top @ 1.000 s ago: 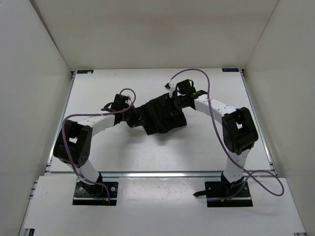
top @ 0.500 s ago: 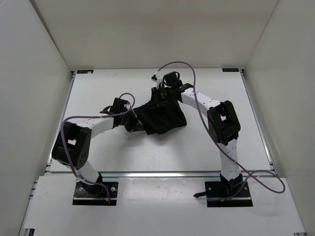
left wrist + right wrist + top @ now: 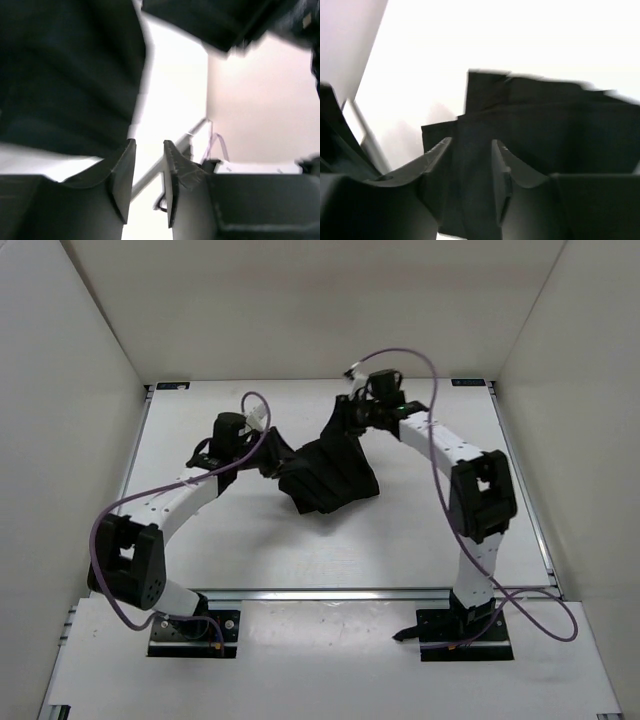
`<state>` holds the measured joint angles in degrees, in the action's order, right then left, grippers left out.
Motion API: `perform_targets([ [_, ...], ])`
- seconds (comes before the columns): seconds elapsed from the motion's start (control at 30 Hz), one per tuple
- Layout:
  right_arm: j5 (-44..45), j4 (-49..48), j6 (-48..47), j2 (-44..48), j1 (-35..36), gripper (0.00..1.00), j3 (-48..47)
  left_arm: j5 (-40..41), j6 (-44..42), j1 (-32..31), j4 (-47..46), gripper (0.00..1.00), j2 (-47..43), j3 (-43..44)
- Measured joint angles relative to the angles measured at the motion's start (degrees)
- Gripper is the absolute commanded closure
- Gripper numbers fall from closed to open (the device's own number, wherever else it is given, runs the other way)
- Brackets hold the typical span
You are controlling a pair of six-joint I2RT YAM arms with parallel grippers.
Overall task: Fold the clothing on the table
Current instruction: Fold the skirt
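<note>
The clothing (image 3: 328, 478) is a bunched black pleated heap in the middle of the table (image 3: 200, 535), with one flap reaching back toward the right arm. My left gripper (image 3: 262, 457) is at the heap's left edge. In the left wrist view the gripper (image 3: 149, 145) stands open, white table and a silver rail showing through the gap and the clothing (image 3: 65, 75) above and left of it. My right gripper (image 3: 346, 425) is at the heap's far edge. The right wrist view shows that gripper (image 3: 471, 142) with its jaws apart and the clothing (image 3: 555, 130) lying beyond the gap.
White enclosure walls close in the table on three sides. A silver rail (image 3: 330, 592) runs along the near edge. Purple cables (image 3: 130, 510) loop off both arms. The right arm's elbow (image 3: 482, 502) stands right of the heap.
Both grippers have gone from shut to open. The left wrist rose. The right wrist pulled back to the right. The clothing's far flap now trails toward the right gripper.
</note>
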<state>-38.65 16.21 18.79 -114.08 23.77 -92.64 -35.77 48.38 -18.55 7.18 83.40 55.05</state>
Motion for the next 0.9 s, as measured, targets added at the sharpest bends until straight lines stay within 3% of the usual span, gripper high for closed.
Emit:
perform_targets([
  [0.07, 1.8, -0.6, -0.7, 4.4, -2.8, 0.73, 1.0, -1.6, 0.8, -2.3, -3.0, 0.63, 1.0, 1.8],
  [0.1, 2.9, -1.2, -1.2, 7.3, -4.5, 0.94, 2.2, -2.7, 1.2, -3.6, -5.0, 0.75, 1.7, 2.1],
  [0.13, 3.6, -1.6, -1.9, 9.9, -5.9, 1.0, 3.4, -3.4, 2.0, -4.6, -6.8, 0.87, 2.3, 2.1],
  [0.2, 3.2, -4.2, -1.5, 14.9, -8.2, 1.0, 7.8, -5.0, 3.1, -6.0, -10.4, 0.98, 3.7, 1.4],
  [0.3, 0.5, -8.1, -0.7, 18.6, -10.3, 0.99, 15.5, -7.4, 4.7, -7.6, -15.6, 0.99, 6.4, -0.5],
  [0.43, -3.5, -9.8, -0.3, 15.6, -10.3, 1.0, 23.6, -9.6, 4.6, -10.0, -19.7, 1.0, 13.0, -1.9],
  [0.53, -5.7, -9.4, -0.5, 10.1, -8.6, 1.0, 24.5, -9.8, 4.2, -11.3, -19.7, 1.0, 17.7, -3.5],
  [0.7, -7.0, -8.2, -1.2, 3.1, -5.2, 1.0, 22.4, -5.5, -0.9, -11.5, -10.6, 1.0, 21.4, -3.3],
  [0.9, -7.0, -8.0, -2.2, -0.6, -4.1, 1.0, 19.2, 2.9, -7.3, -6.8, 0.2, 1.0, 21.9, -1.1],
])
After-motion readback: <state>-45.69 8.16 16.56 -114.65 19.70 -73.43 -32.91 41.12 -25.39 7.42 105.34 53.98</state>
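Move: The skirt lies bunched below and between the open grippers, its middle about 11 cm right and 3 cm ahead of the left hand, 16 cm below it. Its near-left corner is some 5 cm back and 5 cm right of that hand. From the right hand, the skirt's middle is roughly 7 cm back, 5 cm left and 15 cm below, and its right half about 5 cm back, 3 cm right and 14 cm below. Swinging right first, both hands rise a little and shut their open fingers in the air, then drop back towards the skirt. The left ends about 15 cm lower at the near-left part, hooking back leftward at the last; the right climbs 8 cm, then plunges some 17 cm while drawing back and left, its shut tips coming against the right half. ##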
